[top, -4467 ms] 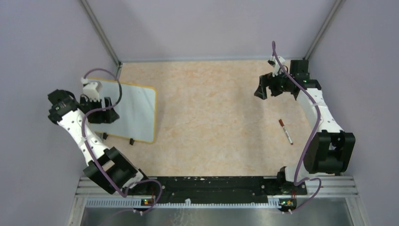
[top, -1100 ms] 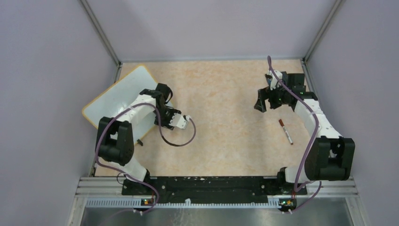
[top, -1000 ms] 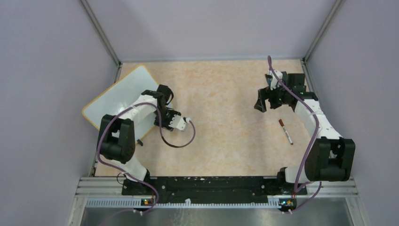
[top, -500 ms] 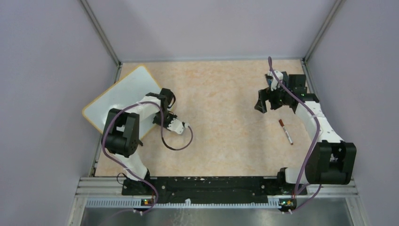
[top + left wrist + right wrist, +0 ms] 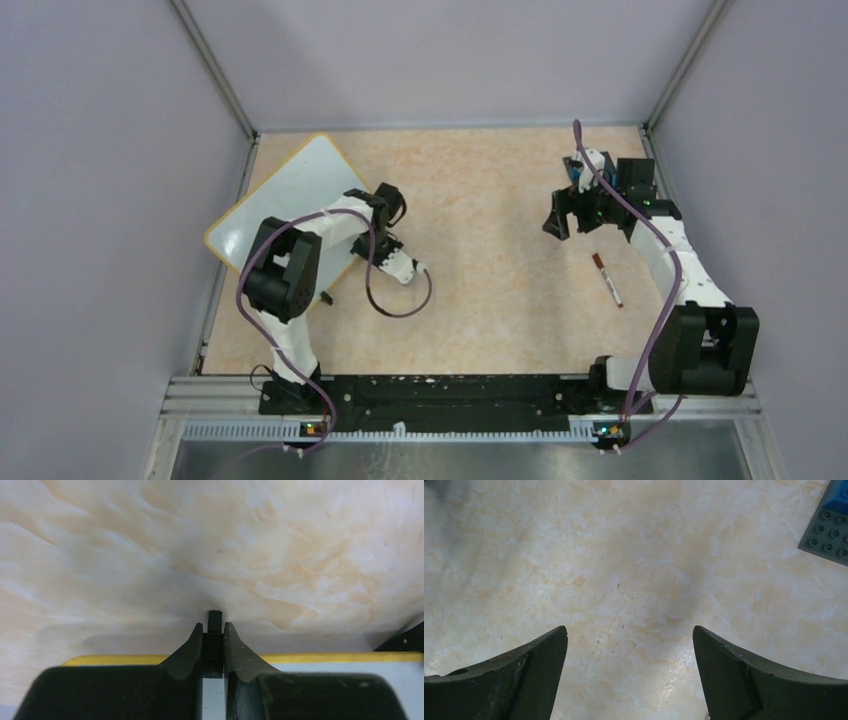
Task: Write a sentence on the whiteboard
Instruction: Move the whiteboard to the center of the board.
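Observation:
The whiteboard (image 5: 290, 190) lies tilted at the table's left, white with a yellow rim (image 5: 325, 657). No sentence shows on its visible face. My left gripper (image 5: 383, 243) sits at the board's right edge. In the left wrist view this gripper (image 5: 214, 630) is shut on one of the board's black clip feet (image 5: 215, 616), which pokes out past the fingertips over the table. The other clip foot (image 5: 325, 297) shows at the board's near edge. My right gripper (image 5: 558, 215) hovers at the far right, and in its own view it (image 5: 630, 630) is open over bare table.
A red-capped marker (image 5: 606, 278) lies on the table at the right, near my right arm. A grey studded plate (image 5: 829, 525) with a blue piece on it sits at the upper right corner of the right wrist view. Grey walls and metal posts close in the table on three sides.
The left jaws have closed on the clip foot, and the board has slid to the right with the left gripper. The right arm has stayed put.

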{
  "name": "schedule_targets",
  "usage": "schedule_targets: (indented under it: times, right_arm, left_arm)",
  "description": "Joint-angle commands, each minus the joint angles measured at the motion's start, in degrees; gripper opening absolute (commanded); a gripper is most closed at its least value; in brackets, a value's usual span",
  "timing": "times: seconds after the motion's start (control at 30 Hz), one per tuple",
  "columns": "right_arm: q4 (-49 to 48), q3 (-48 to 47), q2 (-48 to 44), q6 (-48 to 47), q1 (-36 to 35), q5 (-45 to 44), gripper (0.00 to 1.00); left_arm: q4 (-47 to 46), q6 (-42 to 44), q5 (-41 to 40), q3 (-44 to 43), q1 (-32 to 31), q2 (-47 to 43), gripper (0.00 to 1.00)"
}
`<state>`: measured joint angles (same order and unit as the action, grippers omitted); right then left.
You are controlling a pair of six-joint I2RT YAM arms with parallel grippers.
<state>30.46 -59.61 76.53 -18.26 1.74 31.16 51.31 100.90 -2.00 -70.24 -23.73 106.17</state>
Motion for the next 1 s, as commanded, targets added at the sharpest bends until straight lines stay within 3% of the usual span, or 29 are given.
schedule_targets:
  times: [0.0,0.53,0.97]
  right_arm:
    - [-0.77,0.20,-2.00,-1.18,1.34,1.84,0.92]
    - [0.60,-0.58,-3.81,-1.14,7.23,5.49,0.92]
    - [0.55,-0.06,-6.89,-0.50,12.18,8.04,0.91]
  left_arm:
    - [-1.56,-0.92,4.28,-6.23,-5.11,2.46,0.00]
    - [4.65,-9.85,5.72,-25.96,-25.88,15.75,0.00]
    - [2.54,-13.84,4.43,-38.64,-34.99,23.35,0.02]
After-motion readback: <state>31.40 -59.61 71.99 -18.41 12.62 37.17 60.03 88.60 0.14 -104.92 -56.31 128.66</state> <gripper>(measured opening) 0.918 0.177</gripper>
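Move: My left hand already has the black clip on the whiteboard's lower edge, close to table level. The table's centre, where the board is to go, lies about 13 cm to its right and 3 cm ahead, while the whiteboard's middle is some 19 cm left and 7 cm ahead. The board's free clip sits roughly 12 cm left and 10 cm back. From my right hand, the table's centre is about 30 cm left, level with it fore and aft, and 14 cm below. Keeping my left fingers shut on the clip, I drag the whiteboard to the right across the table by about 26 cm, curving a little back towards me later on, at nearly constant height, and turn the hand some 20 degrees clockwise as I go. My open right hand, touching nothing, draws off about 5 cm to the right and rises a little, away from the oncoming board. ##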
